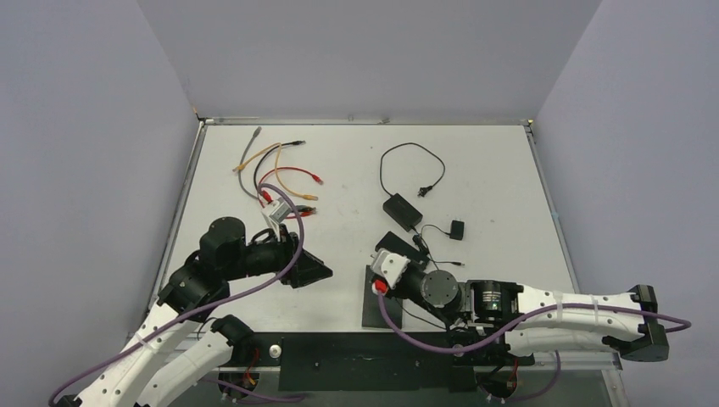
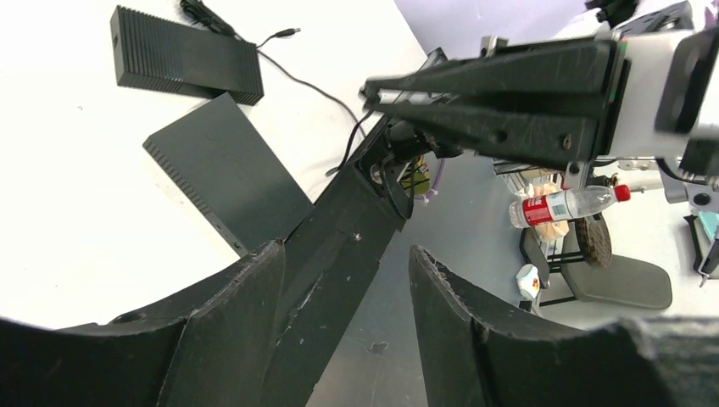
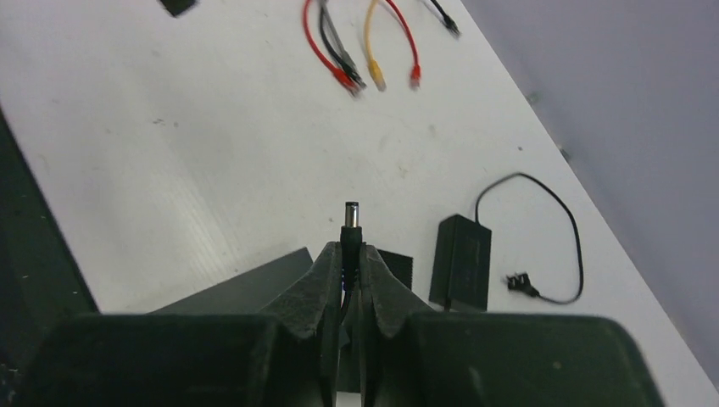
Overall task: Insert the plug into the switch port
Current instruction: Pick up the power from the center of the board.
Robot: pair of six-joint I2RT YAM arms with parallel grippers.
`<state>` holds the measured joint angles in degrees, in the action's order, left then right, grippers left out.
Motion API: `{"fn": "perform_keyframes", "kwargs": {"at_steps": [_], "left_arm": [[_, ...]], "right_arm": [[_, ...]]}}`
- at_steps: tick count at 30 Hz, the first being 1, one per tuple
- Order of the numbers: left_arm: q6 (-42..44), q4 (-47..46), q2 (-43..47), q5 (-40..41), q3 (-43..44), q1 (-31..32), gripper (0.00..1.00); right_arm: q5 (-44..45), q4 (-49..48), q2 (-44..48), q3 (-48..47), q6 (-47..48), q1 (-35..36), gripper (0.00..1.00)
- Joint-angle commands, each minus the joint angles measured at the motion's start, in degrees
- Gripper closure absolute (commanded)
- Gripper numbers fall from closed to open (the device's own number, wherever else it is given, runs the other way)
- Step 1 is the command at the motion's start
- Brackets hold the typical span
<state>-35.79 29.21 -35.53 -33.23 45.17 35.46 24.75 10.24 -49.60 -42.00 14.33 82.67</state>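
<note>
My right gripper (image 3: 348,254) is shut on the black barrel plug (image 3: 350,222), whose metal tip sticks out past the fingertips and points toward the far left of the table. The switch (image 2: 220,170), a flat dark box with a vented edge, lies on the table just under and behind that gripper (image 1: 381,254), partly hidden by the fingers (image 3: 314,288). Which side holds its port I cannot tell. My left gripper (image 2: 346,250) is open with nothing between its fingers, and hangs left of the switch (image 1: 395,243), apart from it.
A black power adapter (image 1: 403,210) with its looped cord lies beyond the switch. Several coloured network cables (image 1: 280,178) lie at the far left. A black mat (image 1: 373,305) covers the near edge. A small black block (image 1: 457,230) sits to the right.
</note>
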Motion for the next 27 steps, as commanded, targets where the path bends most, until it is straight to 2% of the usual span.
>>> {"fn": "perform_keyframes", "kwargs": {"at_steps": [1,8,15,19,27], "left_arm": [[0.1,-3.2,-2.0,1.6,-1.8,-0.3,0.47],[-2.2,-7.2,-3.9,1.1,-5.8,-0.1,0.46],[-4.5,-9.9,-5.7,2.1,-9.5,0.1,0.46],[-5.5,-10.7,-7.2,3.0,-10.9,0.1,0.46],[-8.4,-15.7,-8.9,3.3,-14.2,0.1,0.46]], "right_arm": [[10.9,7.8,4.0,0.3,-7.2,-3.3,1.0],[22.0,18.1,7.5,-2.7,-13.4,-10.9,1.0],[16.7,22.2,3.9,-3.0,-29.2,-16.4,1.0],[14.9,24.2,3.2,-1.7,-39.5,-18.1,1.0],[9.1,24.3,4.7,3.9,-53.4,-19.3,1.0]]}}
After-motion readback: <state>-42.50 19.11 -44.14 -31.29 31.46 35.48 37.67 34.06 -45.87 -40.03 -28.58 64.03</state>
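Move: The switch lies almost straight under the right hand, about 25 cm down and some 2 cm to the right; that hand already grips the power plug. The ribbed block stands 12 cm ahead and 8 cm to the right of this hand, and a loose plug lies 8 cm ahead and 23 cm to the right. From the left hand, empty and half open, the switch is about 11 cm to the right, 3 cm ahead and 28 cm down. Swinging right about 12 cm and forward, nearly level at first, the right hand carries the plug past the switch towards the ribbed block, then sinks 7 cm; it turns clockwise and tips to point forward and down. Meanwhile the left hand sinks 10 cm towards the switch, tilting slightly, fingers still half open. ##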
